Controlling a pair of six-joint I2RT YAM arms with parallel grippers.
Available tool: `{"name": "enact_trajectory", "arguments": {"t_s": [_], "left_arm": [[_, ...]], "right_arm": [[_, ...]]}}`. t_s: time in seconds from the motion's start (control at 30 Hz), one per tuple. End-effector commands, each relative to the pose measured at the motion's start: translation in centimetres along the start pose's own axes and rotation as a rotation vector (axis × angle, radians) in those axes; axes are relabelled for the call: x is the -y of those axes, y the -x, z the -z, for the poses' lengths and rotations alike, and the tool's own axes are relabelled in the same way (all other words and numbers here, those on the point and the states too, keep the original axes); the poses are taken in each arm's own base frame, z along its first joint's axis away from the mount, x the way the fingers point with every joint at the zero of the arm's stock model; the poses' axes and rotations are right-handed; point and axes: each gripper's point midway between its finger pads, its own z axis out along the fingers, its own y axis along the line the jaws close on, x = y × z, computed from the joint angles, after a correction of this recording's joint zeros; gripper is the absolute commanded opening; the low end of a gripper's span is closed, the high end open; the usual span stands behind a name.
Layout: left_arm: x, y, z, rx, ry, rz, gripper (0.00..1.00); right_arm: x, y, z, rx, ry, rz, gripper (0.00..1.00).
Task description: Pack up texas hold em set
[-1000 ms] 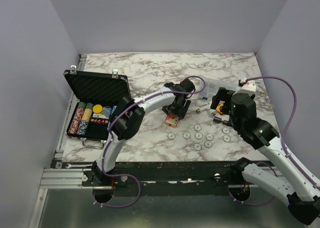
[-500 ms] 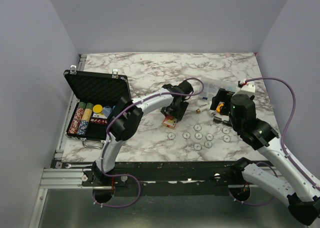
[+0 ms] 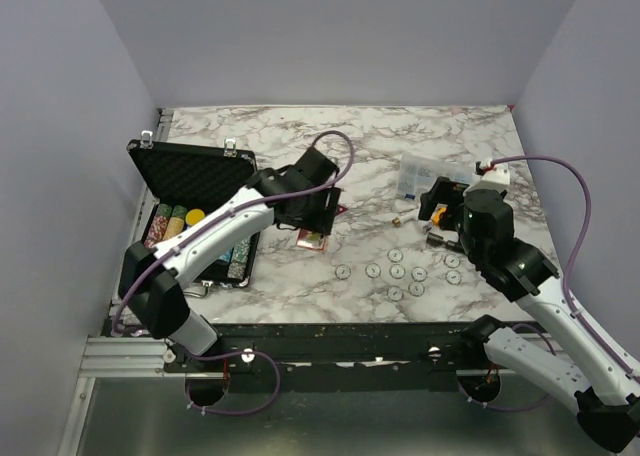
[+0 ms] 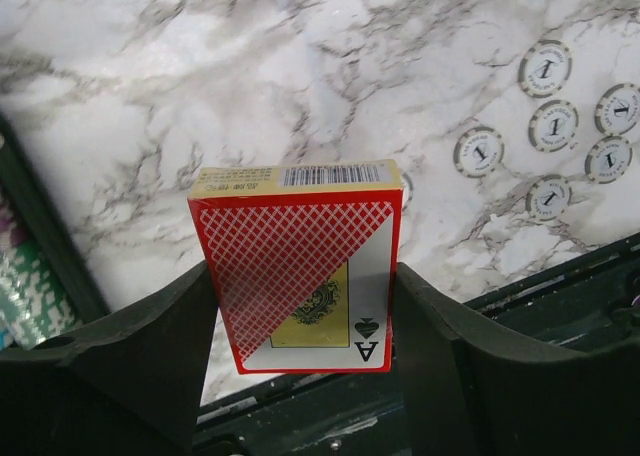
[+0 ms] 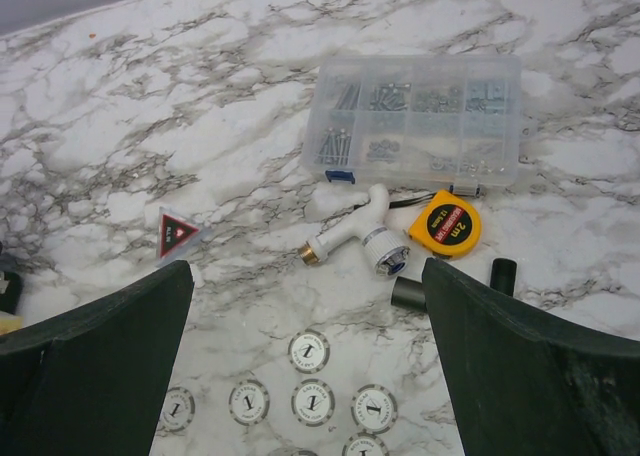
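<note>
My left gripper [image 4: 300, 311] is shut on the red card box [image 4: 298, 266] and holds it flat above the table. In the top view the left gripper [image 3: 313, 230] and card box [image 3: 311, 241] hang just right of the open black case [image 3: 190, 176]. Rows of coloured poker chips [image 3: 164, 222] lie in the case, and my left arm covers part of them. Several small white round chips [image 3: 398, 272] lie loose on the table and also show in the right wrist view [image 5: 310, 351]. My right gripper [image 5: 310, 376] is open and empty above them.
A clear plastic compartment box [image 5: 420, 121], a yellow tape measure [image 5: 445, 224], a white tool [image 5: 365, 238], black cylinders [image 5: 408, 293] and a small red triangle [image 5: 178, 234] lie beyond the white chips. Grey walls enclose the table.
My left arm has swung left from the table's middle toward the case, carrying the red card box. My right arm has not moved.
</note>
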Motion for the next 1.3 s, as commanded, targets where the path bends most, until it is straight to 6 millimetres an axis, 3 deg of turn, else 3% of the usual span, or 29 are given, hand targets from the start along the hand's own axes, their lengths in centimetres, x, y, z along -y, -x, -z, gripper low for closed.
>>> {"name": "enact_trajectory", "arguments": {"t_s": [0.0,0.4,0.57,0.63,0.83,0.97,1.27], "left_arm": [[-5.2,-4.0,2.2,-0.050,0.087,0.207,0.00],[-19.3,-11.6,8.1,0.053,0.371,0.807,0.00],[-25.5,-13.1,10.0,0.187,0.538,1.145,0.00],[-27.1,-13.3,10.0,0.228,0.569,1.290,0.00],[-29.9,-14.5,8.2,0.175,0.683,1.637,0.00],[-31.3,-14.4,6.2,0.172,0.708,1.745,0.00],[-32.7,-14.2,4.4,0.156,0.746,1.825,0.00]], "right_arm": [[-0.4,0.2,0.2,0.018,0.032,-0.019,1.00],[-2.1,-0.8,0.0,-0.026,0.118,-0.024,1.00],[-2.7,-1.4,-0.2,-0.050,0.141,-0.019,1.00],[-2.9,-1.9,-0.3,-0.067,0.152,-0.014,1.00],[-3.1,-2.9,-0.8,-0.101,0.148,-0.006,1.00],[-2.8,-3.0,-1.2,-0.103,0.126,-0.002,1.00],[-2.6,-3.5,-1.6,-0.118,0.102,0.015,1.00]]}}
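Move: The left hand already holds the card box; the case's empty slot lies about 33 cm to its left, 4 cm back and 13 cm below. The dice are some 4 cm ahead of that slot, the teal chips 9 cm right and 5 cm ahead of it, the yellow-blue chips 6 cm left and 5 cm ahead. From the right hand the slot is roughly 57 cm left, 8 cm back and 22 cm below. Left swings the held card box 34 cm left over the case, turning counter-clockwise, then sinking; right drifts left-down. ##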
